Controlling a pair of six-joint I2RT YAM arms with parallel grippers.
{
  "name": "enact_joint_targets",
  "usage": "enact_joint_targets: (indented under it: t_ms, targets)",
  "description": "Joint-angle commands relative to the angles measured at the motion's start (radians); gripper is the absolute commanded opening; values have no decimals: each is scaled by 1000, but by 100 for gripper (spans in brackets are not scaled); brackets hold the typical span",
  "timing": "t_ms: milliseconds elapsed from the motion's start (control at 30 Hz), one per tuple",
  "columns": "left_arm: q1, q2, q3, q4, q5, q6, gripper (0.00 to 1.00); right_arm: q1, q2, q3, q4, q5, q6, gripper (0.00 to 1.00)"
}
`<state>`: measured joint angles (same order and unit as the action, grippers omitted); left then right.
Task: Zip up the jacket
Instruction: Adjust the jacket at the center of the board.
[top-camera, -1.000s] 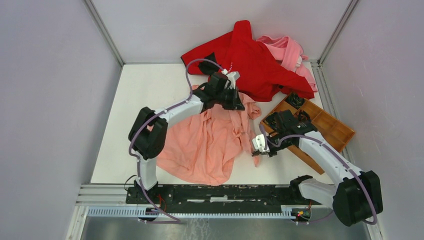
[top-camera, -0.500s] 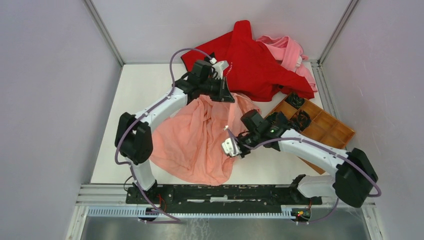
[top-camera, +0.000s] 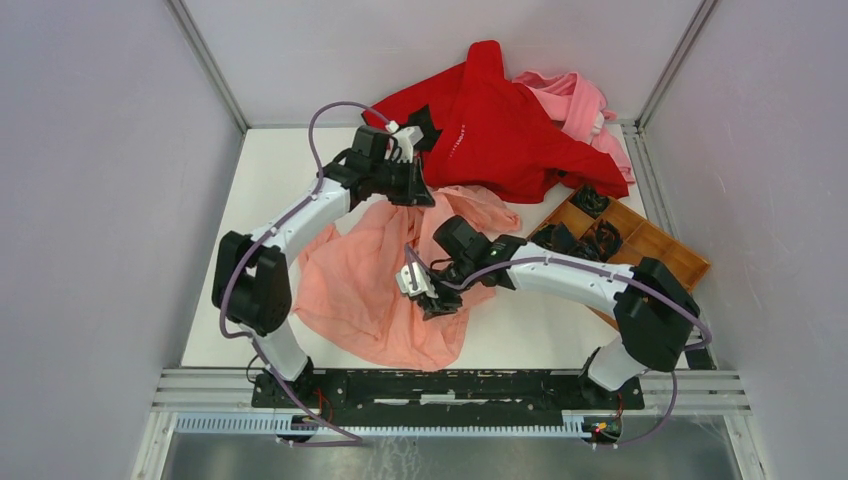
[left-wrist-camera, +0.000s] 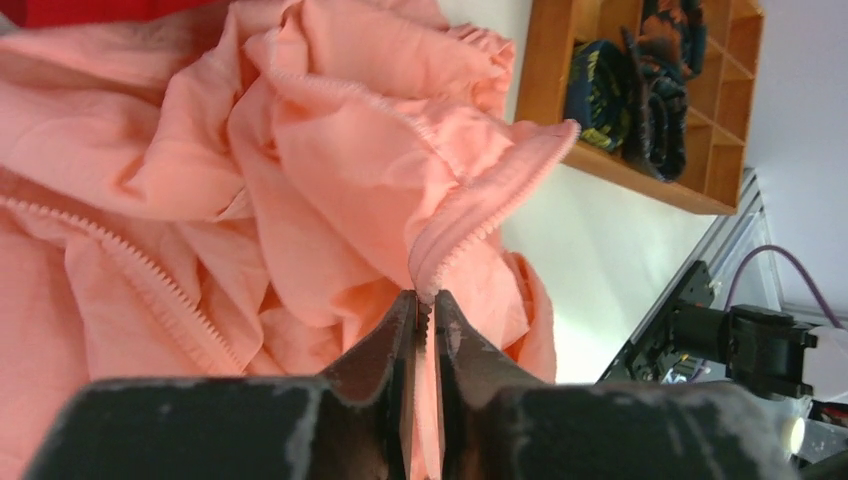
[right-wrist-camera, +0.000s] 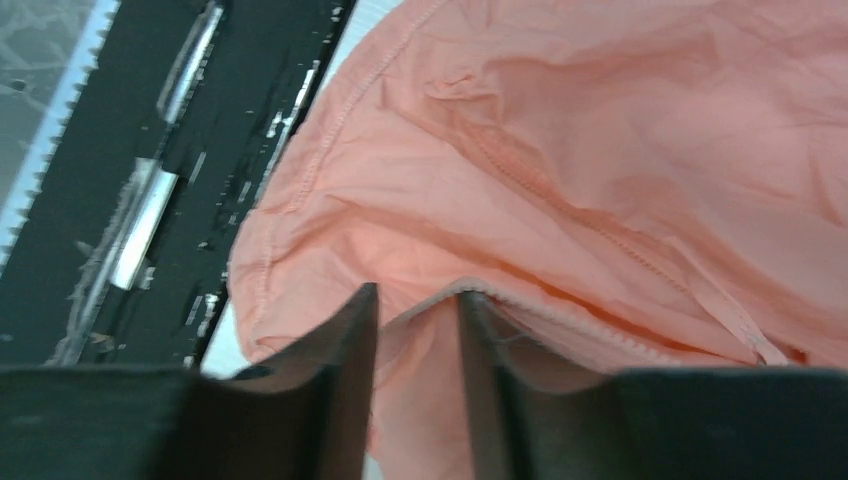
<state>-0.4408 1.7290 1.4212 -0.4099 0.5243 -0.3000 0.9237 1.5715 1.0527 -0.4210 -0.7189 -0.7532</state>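
The salmon-pink jacket (top-camera: 365, 290) lies crumpled on the white table, its zipper teeth showing along loose edges (left-wrist-camera: 150, 270). My left gripper (top-camera: 420, 197) is at the jacket's far edge. In the left wrist view its jaws (left-wrist-camera: 425, 298) are pinched shut on a toothed zipper edge that rises in a fold (left-wrist-camera: 480, 200). My right gripper (top-camera: 433, 300) hangs over the jacket's middle, near its right side. Seen from the right wrist, this gripper (right-wrist-camera: 418, 295) is open, with a zipper edge of the jacket (right-wrist-camera: 600, 150) draped across the gap between the fingers.
A bright red garment (top-camera: 500, 115) and a paler pink one (top-camera: 580, 98) are heaped at the back. A wooden compartment tray (top-camera: 665, 258) with dark rolled items sits at the right. The black base rail (top-camera: 430, 385) runs along the near edge.
Both arms have swung left. The left gripper has dragged the jacket's top edge back and left. The right gripper has moved over the jacket and its jaws have parted.
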Motion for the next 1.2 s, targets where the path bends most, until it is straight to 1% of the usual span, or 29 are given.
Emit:
enact_joint_targets:
  t_ms: [0, 33, 100, 133, 233, 300, 367, 467, 567, 633, 667, 733, 767, 800, 867, 900, 933, 1000, 1100, 1167]
  targets:
    - [25, -86, -97, 186, -24, -42, 21, 10, -74, 0, -103, -45, -75, 52]
    - [28, -98, -117, 212, -31, -50, 24, 4, -99, -14, -126, -54, -109, 57]
    - [34, -114, -139, 243, -50, -60, 27, -18, -154, -35, -174, -98, -181, 64]
    - [36, -122, -145, 251, -60, -62, 29, -37, -182, -39, -201, -131, -219, 66]
    - [39, -150, -156, 263, -98, -59, 33, -135, -245, -39, -280, -238, -319, 66]
    - [40, -170, -163, 264, -120, -48, 38, -217, -284, -51, -289, -305, -340, 66]
    - [39, -200, -175, 260, -153, -33, 39, -298, -322, -84, -272, -374, -344, 67]
    - [40, -249, -197, 255, -185, -16, 39, -375, -383, -159, -174, -397, -284, 69]
    - [40, -319, -243, 270, -202, -11, 39, -438, -442, -257, 17, -370, -144, 71]
    - [40, -386, -302, 301, -205, -13, 39, -491, -453, -298, 109, -347, -67, 72]
    - [39, -423, -336, 322, -203, -16, 40, -510, -450, -307, 137, -333, -42, 72]
    - [40, -502, -414, 367, -198, -18, 42, -536, -438, -304, 155, -289, -52, 72]
    - [40, -539, -450, 383, -203, -24, 46, -538, -430, -299, 150, -247, -85, 72]
    - [39, -580, -487, 394, -215, -34, 52, -540, -423, -295, 150, -213, -124, 72]
    - [40, -664, -565, 422, -243, -67, 69, -540, -400, -290, 165, -142, -182, 72]
    - [40, -706, -606, 460, -253, -89, 76, -539, -385, -283, 175, -111, -206, 72]
    - [39, -743, -648, 488, -255, -114, 80, -538, -369, -278, 190, -86, -226, 72]
    - [40, -815, -724, 537, -231, -163, 83, -539, -329, -266, 229, -55, -241, 71]
    - [39, -908, -826, 582, -196, -239, 83, -526, -279, -254, 309, -49, -182, 70]
    - [40, -964, -872, 608, -189, -284, 83, -498, -253, -256, 363, -3, -132, 69]
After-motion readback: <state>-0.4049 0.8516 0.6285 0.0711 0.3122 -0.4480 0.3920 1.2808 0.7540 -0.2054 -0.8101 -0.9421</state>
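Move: My left hand hangs about 12 cm above the jacket's far part; the jacket's middle lies some 18 cm back and 7 cm left of this hand, and the red garment's middle 19 cm ahead and 17 cm right. For my right hand, near the hem, the jacket's right edge is about 14 cm to the right, 8 cm ahead and 7 cm below; the wooden tray lies roughly 44 cm to its right, 10 cm ahead and 7 cm down. I finish freeing both hands from the jacket's zip edge. My right hand, already loosening, opens wider, lifts clear while swinging some 13 cm right, then reaches about 12 cm forward and sinks towards the jacket's right edge, turning clockwise. My left hand dips slightly, rises, then draws back and left over the jacket, fingers tilting up and spreading wide. ##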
